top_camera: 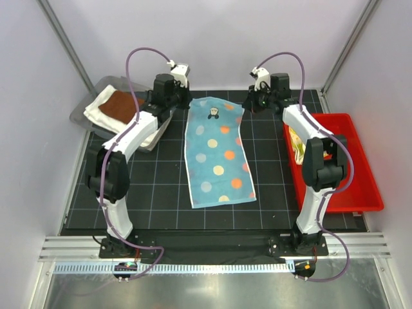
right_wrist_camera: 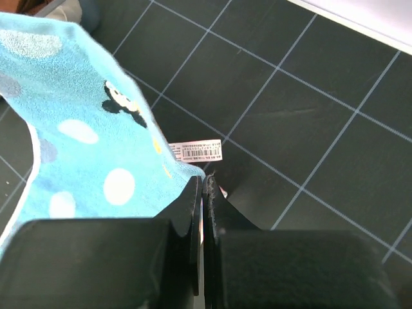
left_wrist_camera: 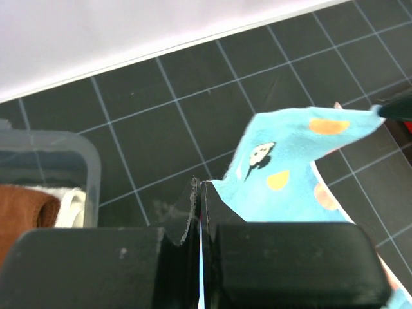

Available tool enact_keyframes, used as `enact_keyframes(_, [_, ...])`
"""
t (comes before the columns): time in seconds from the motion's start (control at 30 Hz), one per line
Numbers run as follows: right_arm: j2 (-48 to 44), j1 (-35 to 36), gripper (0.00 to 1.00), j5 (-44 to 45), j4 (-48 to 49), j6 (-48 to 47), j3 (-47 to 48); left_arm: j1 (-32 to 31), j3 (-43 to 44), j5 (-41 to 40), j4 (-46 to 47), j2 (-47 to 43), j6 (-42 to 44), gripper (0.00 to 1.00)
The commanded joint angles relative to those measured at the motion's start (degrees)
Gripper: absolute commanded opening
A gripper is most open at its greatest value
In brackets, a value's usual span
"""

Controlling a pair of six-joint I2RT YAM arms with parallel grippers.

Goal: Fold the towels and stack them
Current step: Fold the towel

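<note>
The light-blue towel with coloured dots (top_camera: 219, 154) lies lengthwise on the black grid mat, its far edge raised a little between my two grippers. My left gripper (top_camera: 188, 103) is shut on the far-left corner; the left wrist view shows a thin blue sliver pinched between the jaws of the gripper (left_wrist_camera: 201, 188), with the towel (left_wrist_camera: 290, 174) stretching off to the right. My right gripper (top_camera: 248, 106) is shut on the far-right corner. In the right wrist view that gripper (right_wrist_camera: 203, 183) holds the towel (right_wrist_camera: 77, 129) beside its white barcode label (right_wrist_camera: 196, 151).
A clear plastic bin (top_camera: 80, 116) at the far left holds a rust-brown towel (top_camera: 122, 106) on a cream-white one (top_camera: 96, 114). A red bin (top_camera: 354, 174) on the right holds a yellow towel (top_camera: 297, 145). White walls close in behind and beside the mat.
</note>
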Motion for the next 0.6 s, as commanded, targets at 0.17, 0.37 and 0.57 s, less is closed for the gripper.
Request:
enact_keyframes(0.17, [-8.0,0.3,0.01,0.4,-1.0,-7.2,-5.2,-0.2,-9.0,8.5,3.9,-9.0,1.4,0.0])
enact_keyframes(0.37, [-17.7,0.3,0.01,1.8,1.7,-0.9,-18.4,-2.1,-23.3,9.0,3.8,-18.0,-1.9,0.0])
enact_keyframes(0.57, [-25.8,1.0,0.01,5.1,5.5,5.3,-29.7,-7.3,-32.1,1.8,-0.5,-28.1,-1.9,0.0])
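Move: Each hand already holds one far corner of the blue towel in the air. Left hand: its goal, the near-left corner, lies about 37 cm back, 2 cm right and 15 cm below; the grey bin is some 3 cm ahead and 30 cm left. Right hand: the near-right corner lies roughly 35 cm back, 2 cm right and 10 cm below; the yellow cloth is about 12 cm back and 22 cm right, inside the red bin, itself 18 cm back and 35 cm right. Still pinching the two far corners with shut fingers, both hands carry that edge back over the towel towards its near hem, gathering speed and sinking a little: left about 15 cm back and 4 cm down, right some 11 cm back, 2 cm down and slightly right. The left wrist turns about 10 degrees clockwise and tips its fingers a bit farther down. ##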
